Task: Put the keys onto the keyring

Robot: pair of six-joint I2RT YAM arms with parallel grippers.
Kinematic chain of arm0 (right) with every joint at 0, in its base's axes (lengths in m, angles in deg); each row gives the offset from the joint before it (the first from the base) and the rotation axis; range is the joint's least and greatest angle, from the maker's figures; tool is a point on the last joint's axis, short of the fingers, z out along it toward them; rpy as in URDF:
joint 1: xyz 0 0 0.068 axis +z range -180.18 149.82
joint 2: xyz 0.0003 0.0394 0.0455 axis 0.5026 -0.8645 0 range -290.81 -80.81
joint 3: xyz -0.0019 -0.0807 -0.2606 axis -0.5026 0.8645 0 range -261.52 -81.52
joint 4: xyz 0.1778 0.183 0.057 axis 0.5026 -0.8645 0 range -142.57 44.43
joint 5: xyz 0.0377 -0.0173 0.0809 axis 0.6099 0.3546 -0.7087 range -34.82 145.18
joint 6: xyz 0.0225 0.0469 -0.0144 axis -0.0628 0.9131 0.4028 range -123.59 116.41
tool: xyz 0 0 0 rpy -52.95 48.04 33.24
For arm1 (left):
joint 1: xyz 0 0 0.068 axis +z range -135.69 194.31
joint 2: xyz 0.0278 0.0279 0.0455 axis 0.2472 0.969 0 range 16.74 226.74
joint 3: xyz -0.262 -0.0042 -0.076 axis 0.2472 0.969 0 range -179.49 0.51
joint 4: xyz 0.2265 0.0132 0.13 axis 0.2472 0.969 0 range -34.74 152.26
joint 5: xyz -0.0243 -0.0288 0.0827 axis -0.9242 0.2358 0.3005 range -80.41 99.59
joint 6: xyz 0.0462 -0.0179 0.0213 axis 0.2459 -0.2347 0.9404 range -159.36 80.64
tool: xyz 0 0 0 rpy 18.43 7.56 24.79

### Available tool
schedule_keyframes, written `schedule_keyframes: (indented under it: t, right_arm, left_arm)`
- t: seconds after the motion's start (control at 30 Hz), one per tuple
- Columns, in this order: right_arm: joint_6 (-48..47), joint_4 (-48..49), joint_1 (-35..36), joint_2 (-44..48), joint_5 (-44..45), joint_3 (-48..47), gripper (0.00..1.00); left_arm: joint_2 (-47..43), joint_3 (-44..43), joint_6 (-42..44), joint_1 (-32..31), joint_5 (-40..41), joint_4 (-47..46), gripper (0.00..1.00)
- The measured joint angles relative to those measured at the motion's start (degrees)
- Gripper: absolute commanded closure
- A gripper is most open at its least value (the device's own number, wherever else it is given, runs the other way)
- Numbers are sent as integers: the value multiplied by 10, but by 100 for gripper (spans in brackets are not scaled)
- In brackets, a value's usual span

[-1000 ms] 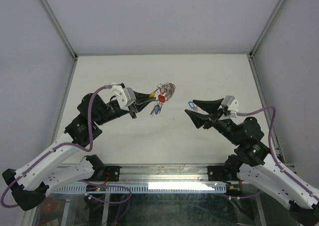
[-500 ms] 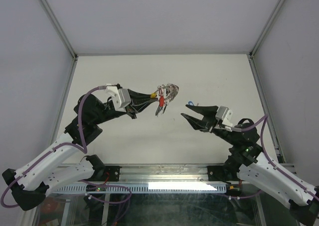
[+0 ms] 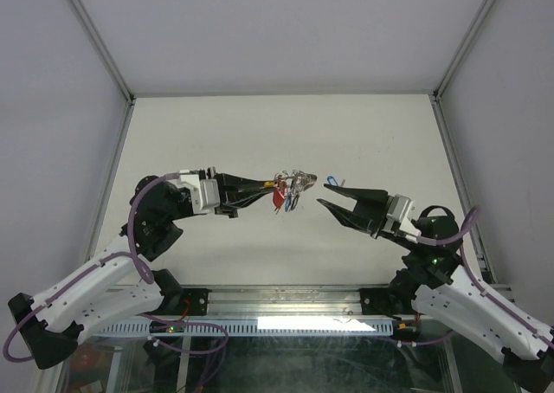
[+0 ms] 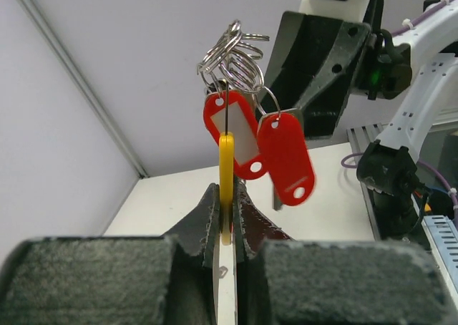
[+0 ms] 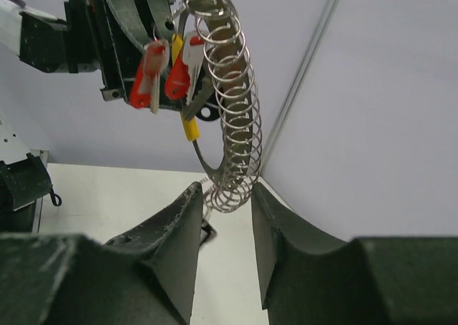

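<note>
My left gripper (image 4: 226, 196) is shut on a yellow tag (image 4: 226, 160) and holds the keyring (image 4: 232, 56) up over the table. Two red-tagged keys (image 4: 286, 160) hang from the ring. From above, the left gripper (image 3: 264, 185) and the keyring (image 3: 296, 180) are at mid-table, with a red tag (image 3: 277, 201) and a blue bit (image 3: 294, 205) under the ring. My right gripper (image 3: 324, 194) stands open just right of the ring. In the right wrist view the coiled keyring (image 5: 232, 124) hangs down to the gap of my right gripper (image 5: 225, 196), close to both fingers.
The white table (image 3: 216, 125) is boxed in by grey walls and metal frame posts (image 3: 104, 55). An aluminium rail (image 3: 286, 302) runs along the near edge between the arm bases. A small dark thing (image 5: 208, 232) hangs from the keyring near the right fingers.
The left arm moved the keyring a little toward the near edge and levelled out. The right gripper came in toward the ring's end and its jaws narrowed.
</note>
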Motion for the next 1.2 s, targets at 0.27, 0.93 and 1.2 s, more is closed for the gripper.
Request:
schedule_keyframes:
  t: [0.27,0.93,1.2]
  right_arm:
    - [0,2,0,10,-29,-30,64]
    - [-18,-96,0,3,-2,-95,65]
    - [-23,-154,0,15,18,-121,65]
  left_arm:
    - [-5,25,22,0,-37,-46,100]
    - [-41,121,16,65,161,-290,100]
    - [152,169,-118,75,90,-544,100]
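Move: The keyring is already pinched by its yellow part in the left gripper; its coil's middle lies about 6 cm to that hand's right, 4 cm up and 1 cm ahead. The red tags hang some 4 cm right and 2 cm back of it, roughly level. From the open right gripper the coil is about 5 cm left, 3 cm ahead and 5 cm above; the loose blue tag lies on the table roughly 12 cm ahead, 4 cm right and well below. Keep the keyring pinched and flick it with the left gripper: ease back slightly, then whip forward about 8 cm, swinging up and left on the way and snapping back down and right, fingertips tilting up some 20 degrees. Meanwhile raise the right gripper and draw it back clear of the coil, then let it sink a little and ease forward, fingers staying part open. ##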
